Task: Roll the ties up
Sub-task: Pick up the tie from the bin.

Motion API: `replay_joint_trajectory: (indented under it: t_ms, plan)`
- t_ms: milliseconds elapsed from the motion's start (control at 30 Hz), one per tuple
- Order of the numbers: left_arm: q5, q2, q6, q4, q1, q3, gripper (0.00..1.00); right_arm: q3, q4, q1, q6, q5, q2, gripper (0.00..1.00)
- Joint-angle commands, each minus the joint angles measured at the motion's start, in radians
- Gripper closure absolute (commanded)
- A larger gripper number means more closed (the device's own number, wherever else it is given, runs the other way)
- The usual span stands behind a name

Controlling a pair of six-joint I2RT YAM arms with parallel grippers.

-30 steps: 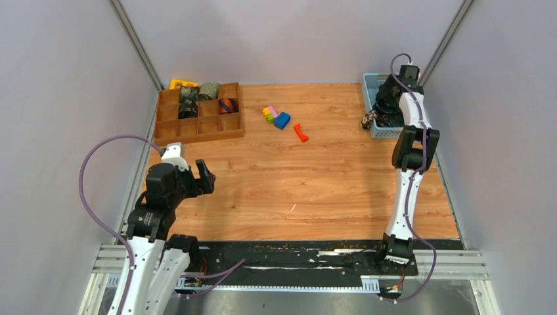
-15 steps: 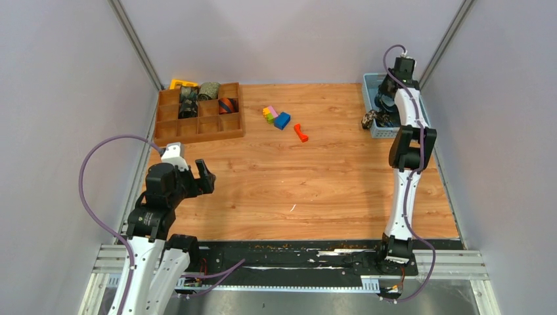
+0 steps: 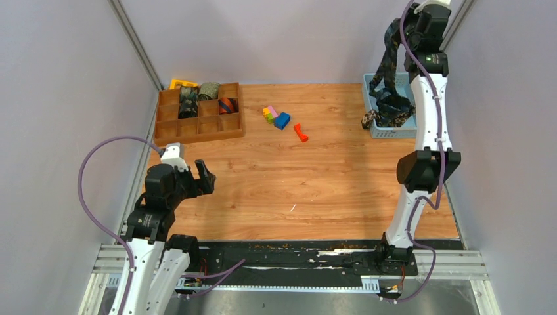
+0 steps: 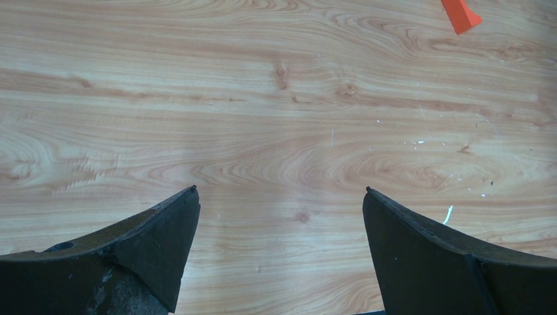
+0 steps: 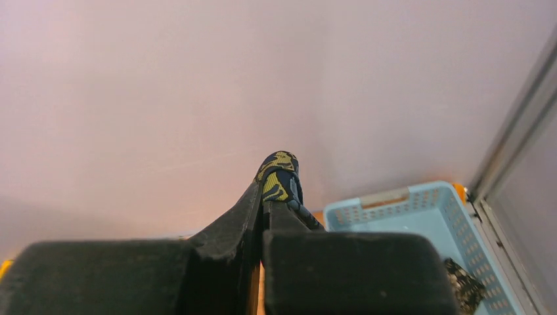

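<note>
My right gripper is raised high above the light blue basket at the back right and is shut on a navy tie with gold paisley. The tie hangs from the jaws down into the basket. In the right wrist view its folded end sticks out past the closed gripper. A black-tan floral tie droops over the basket's front left corner. Several rolled ties sit in the wooden divided box. My left gripper hovers open and empty over bare table.
Small coloured blocks and a red piece lie at the table's back middle; the red piece's corner shows in the left wrist view. A yellow object sits behind the box. Grey walls close in on both sides.
The right gripper closed inside the basket, then rose steeply, pulling the navy paisley tie up out of it. The left arm has stayed still.
</note>
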Motion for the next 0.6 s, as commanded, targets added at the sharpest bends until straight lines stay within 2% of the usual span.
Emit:
replay_joint_trajectory:
  t_ms: [0,400,567]
  plan:
    - [0.007,-0.011,0.008,0.034,0.01,0.022,0.0,-0.003,0.035,0.061,-0.029,-0.015,-0.114,1.0]
    - [0.007,-0.029,0.006,0.036,0.009,0.022,0.0,0.002,0.089,0.228,-0.078,0.054,-0.362,1.0]
    - [0.007,-0.031,0.008,0.037,0.01,0.022,0.0,-0.001,0.104,0.343,-0.114,0.087,-0.433,1.0]
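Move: The right hand already holds the camouflage tie, high over the bin: the bin's middle is some 37 cm below, 6 cm to its right and about level fore and aft, and the brown tie in it is 4 cm back and 2 cm right, equally low. The open table middle lies about 27 cm back, 40 cm left and 41 cm down; the red piece is 10 cm back and 38 cm left. From the left hand that open spot is 12 cm ahead, 36 cm right and 19 cm below. Keeping the tie pinched between its shut fingertips, the right hand carries it up by nearly 20 cm while drawing back some 15 cm and swinging left about 12 cm, away from the bin and towards the middle of the table. The wrist tips the fingers upward by about 20 degrees and turns a little counter-clockwise. ##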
